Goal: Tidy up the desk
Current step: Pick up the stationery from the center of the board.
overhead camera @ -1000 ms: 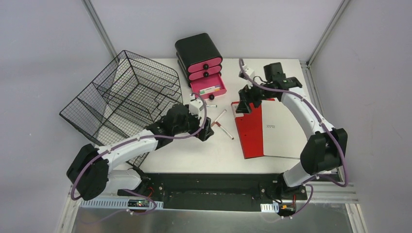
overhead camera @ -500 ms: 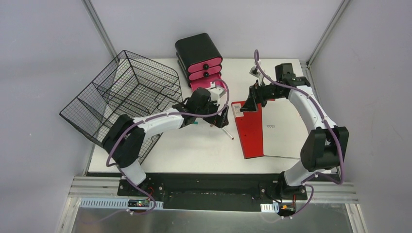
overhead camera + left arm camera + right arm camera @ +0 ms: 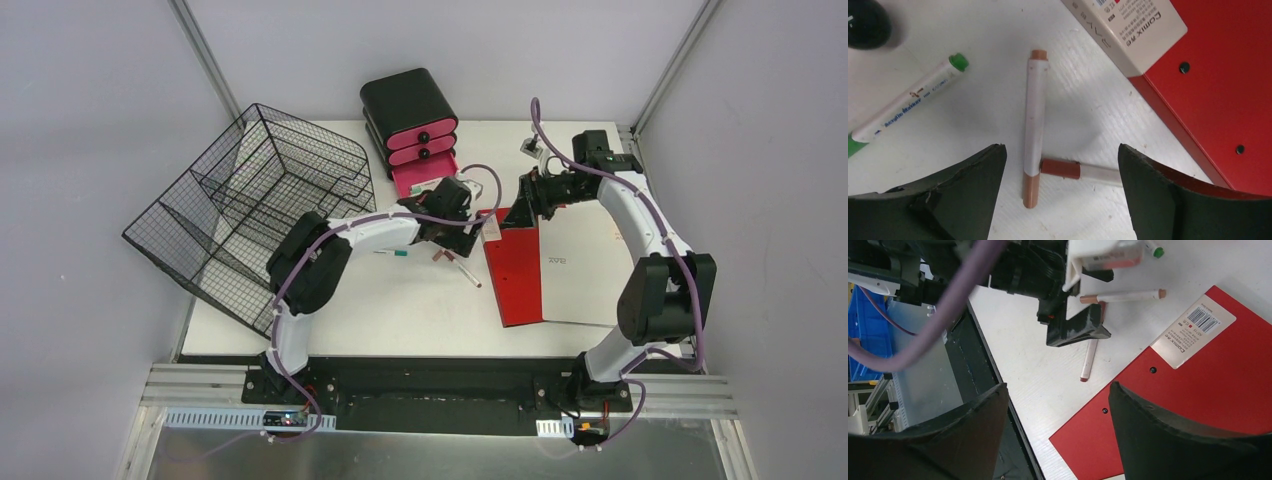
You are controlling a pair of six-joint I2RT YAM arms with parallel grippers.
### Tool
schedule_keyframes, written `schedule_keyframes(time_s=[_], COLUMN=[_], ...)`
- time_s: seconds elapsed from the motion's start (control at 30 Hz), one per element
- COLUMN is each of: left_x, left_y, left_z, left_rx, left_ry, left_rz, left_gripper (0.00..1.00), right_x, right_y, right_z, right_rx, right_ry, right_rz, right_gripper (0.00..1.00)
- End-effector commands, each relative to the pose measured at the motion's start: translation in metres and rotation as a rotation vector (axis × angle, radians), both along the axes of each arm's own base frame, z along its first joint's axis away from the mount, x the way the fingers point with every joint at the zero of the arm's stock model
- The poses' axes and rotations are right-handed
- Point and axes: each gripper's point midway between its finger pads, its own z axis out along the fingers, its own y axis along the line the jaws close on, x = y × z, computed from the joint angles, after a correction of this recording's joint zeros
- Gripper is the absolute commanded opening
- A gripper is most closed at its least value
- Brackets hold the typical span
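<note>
On the white desk lie two brown-capped markers, one upright in the left wrist view and one crossing its lower end. My left gripper hangs open above them, a finger on each side, touching neither. From above, the left gripper sits just left of the red-and-white notebook. A green-capped marker lies further left. My right gripper is open and empty over the notebook's red cover at its far left corner.
A black drawer unit with pink fronts stands at the back, its lowest drawer pulled out behind my left arm. A tilted black wire basket fills the left side. The desk's black front rail runs below the right gripper.
My left arm has swung right from beside the basket to over the brown markers next to the notebook. The right gripper has shifted slightly right.
</note>
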Motion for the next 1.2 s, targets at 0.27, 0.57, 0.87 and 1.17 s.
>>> schedule_keyframes(time_s=[0.27,0.57,0.87,1.17], left_x=[0.02,0.015,0.012,0.017], left_y=[-0.001,-0.002,0.004,0.006], left_z=[-0.01,-0.02,-0.019,0.007], left_rx=[0.233,0.241,0.249,0.204], left_ry=[-0.11,-0.075,-0.076,-0.138], left_rz=[-0.007,-0.024,-0.014,0.021], left_gripper=[0.66,0.44,0.13,0.0], right_x=[0.006,0.006,0.005,0.004], right_y=[0.002,0.001,0.001,0.001], right_z=[0.017,0.017,0.019,0.02], right_rx=[0.045,0.047,0.05,0.05], right_ry=[-0.055,-0.05,-0.054,-0.057], right_rz=[0.023,0.025,0.027,0.03], right_gripper=[0.76,0.76,0.77,0.77])
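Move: The tan-capped marker lies almost under the left hand, about 1 cm ahead and 3 cm below. At the same depth, the red-capped marker's middle is some 5 cm back and 3 cm right of the hand. The green marker is about 7 cm ahead and 7 cm left, and the red folder's middle 5 cm back and 15 cm right. From the right hand the tan-capped marker is some 14 cm left, roughly 2 cm ahead and 17 cm below. The left hand sinks about 2 cm, edges forward, tilts some 15 degrees and pinches the tan-capped marker mid-barrel. ##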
